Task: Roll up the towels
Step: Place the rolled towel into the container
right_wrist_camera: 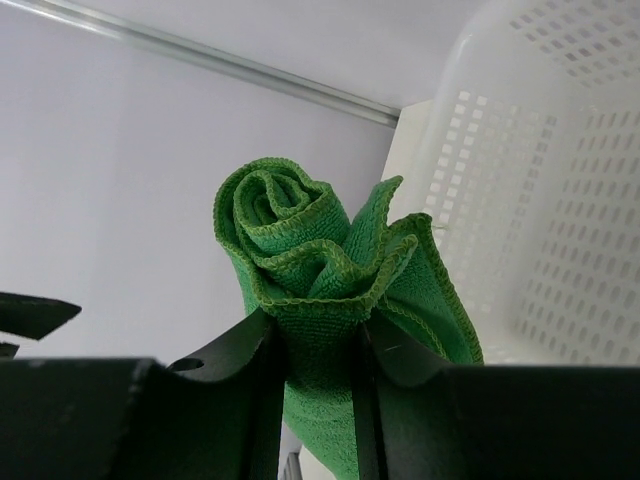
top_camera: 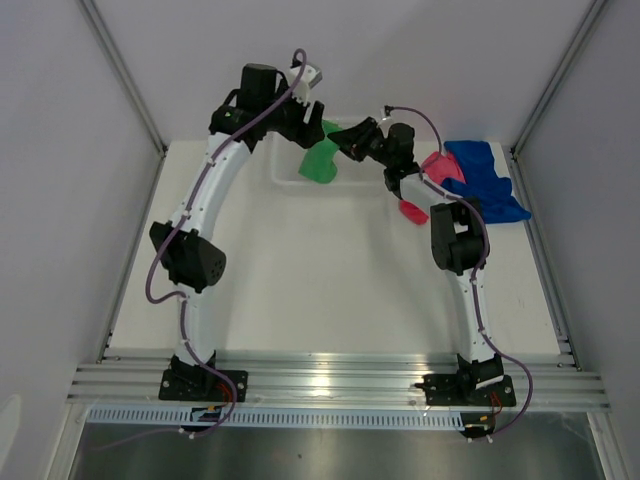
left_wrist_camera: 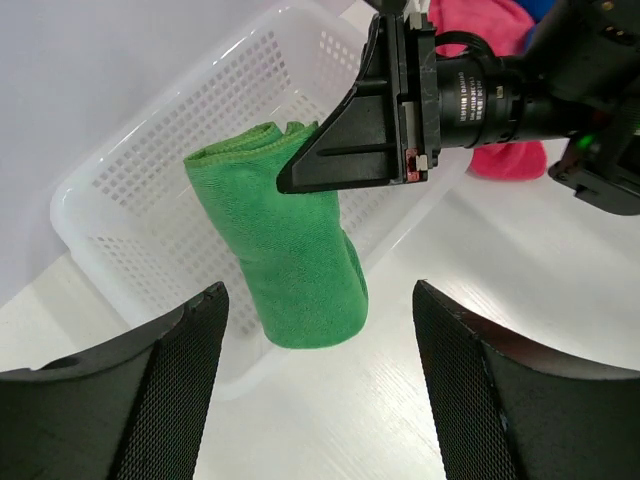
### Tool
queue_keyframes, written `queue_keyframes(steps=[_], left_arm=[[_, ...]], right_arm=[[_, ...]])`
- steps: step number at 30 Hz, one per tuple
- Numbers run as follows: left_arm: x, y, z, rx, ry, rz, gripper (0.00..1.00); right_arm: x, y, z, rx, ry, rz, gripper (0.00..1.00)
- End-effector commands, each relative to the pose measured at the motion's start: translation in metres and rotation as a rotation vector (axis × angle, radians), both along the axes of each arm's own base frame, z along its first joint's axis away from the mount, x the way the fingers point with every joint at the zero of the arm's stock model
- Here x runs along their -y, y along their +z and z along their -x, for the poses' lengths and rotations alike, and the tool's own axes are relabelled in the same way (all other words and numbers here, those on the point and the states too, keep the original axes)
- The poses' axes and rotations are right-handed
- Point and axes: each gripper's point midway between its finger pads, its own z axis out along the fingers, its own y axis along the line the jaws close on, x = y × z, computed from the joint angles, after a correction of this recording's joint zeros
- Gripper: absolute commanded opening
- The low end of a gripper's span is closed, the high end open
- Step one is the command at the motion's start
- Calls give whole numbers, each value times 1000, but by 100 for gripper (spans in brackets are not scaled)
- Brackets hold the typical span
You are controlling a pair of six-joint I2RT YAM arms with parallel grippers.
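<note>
The green towel [top_camera: 320, 162] is a tight roll, and my right gripper [top_camera: 338, 140] is shut on its upper end. In the right wrist view the roll [right_wrist_camera: 300, 240] is pinched between the two fingers [right_wrist_camera: 250, 370], its spiral end showing. It hangs tilted over the white basket [left_wrist_camera: 120, 200], lower end near the front rim. My left gripper [left_wrist_camera: 318, 380] is open up and to the left of the roll [left_wrist_camera: 295, 270], touching nothing. The pink towel [top_camera: 440, 166] and blue towel [top_camera: 488, 182] lie crumpled at the back right of the table.
The white slotted basket [top_camera: 285, 180] stands at the back centre of the table. A small pink-red piece [top_camera: 412, 212] lies by the right arm's elbow. White walls and metal rails close in the table's sides and back.
</note>
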Motion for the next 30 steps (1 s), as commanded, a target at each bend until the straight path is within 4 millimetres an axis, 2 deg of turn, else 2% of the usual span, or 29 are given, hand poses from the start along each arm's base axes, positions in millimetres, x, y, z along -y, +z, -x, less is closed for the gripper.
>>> queue_keyframes(steps=[1,3,5,7,8,11,14,17,18,20,21,24,30], left_arm=[[-8,20,18,-37,-45,72,77],[-22,23,13,-45,-31,103,77],[-31,27,12,-39,-38,112,77],[-42,28,13,-16,-54,82,82],[-44,20,14,-8,-75,45,87],[-42,17,30,-2,-164,13,96],[-40,27,47,38,-252,-7,99],[-37,39,63,76,-324,-9,100],[-37,39,65,78,-333,-8,99],[-38,47,69,104,-344,-15,99],[-39,49,70,109,-342,-16,99],[-40,59,77,134,-348,-18,99],[-33,79,100,133,-410,49,99]], right_arm=[[0,33,9,157,53,-16,0],[-1,37,14,178,77,-22,0],[-1,49,18,214,90,-29,0],[-2,60,25,257,116,-31,0],[-3,70,30,282,131,-35,0],[-4,88,45,345,184,-39,0],[-3,112,64,403,234,-55,0],[-2,123,83,455,282,-77,0],[0,136,92,483,294,-94,0],[1,136,103,485,317,-101,0],[3,150,113,523,326,-111,0],[2,153,132,555,361,-102,0],[7,181,165,670,415,-66,0]])
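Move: The right hand already grips the green rolled towel, whose middle sits about 3 cm to its left and 4 cm below. The container's centre lies some 11 cm ahead of the right hand, nearly in line sideways and about 15 cm lower; the red towel is roughly 30 cm right, 5 cm ahead, 19 cm down. From the open left hand, the green roll is about 6 cm ahead, 4 cm right and 12 cm below. Back and up together, some 12 cm each, the right hand draws the green roll away from the container, slowly at first, keeping its pinch while the wrist swings counter-clockwise and tips its fingers upward. The empty left hand slides about 5 cm left, dipping slightly and opening fully, then backs off 7 cm and rises, turning roughly 20 degrees clockwise. ##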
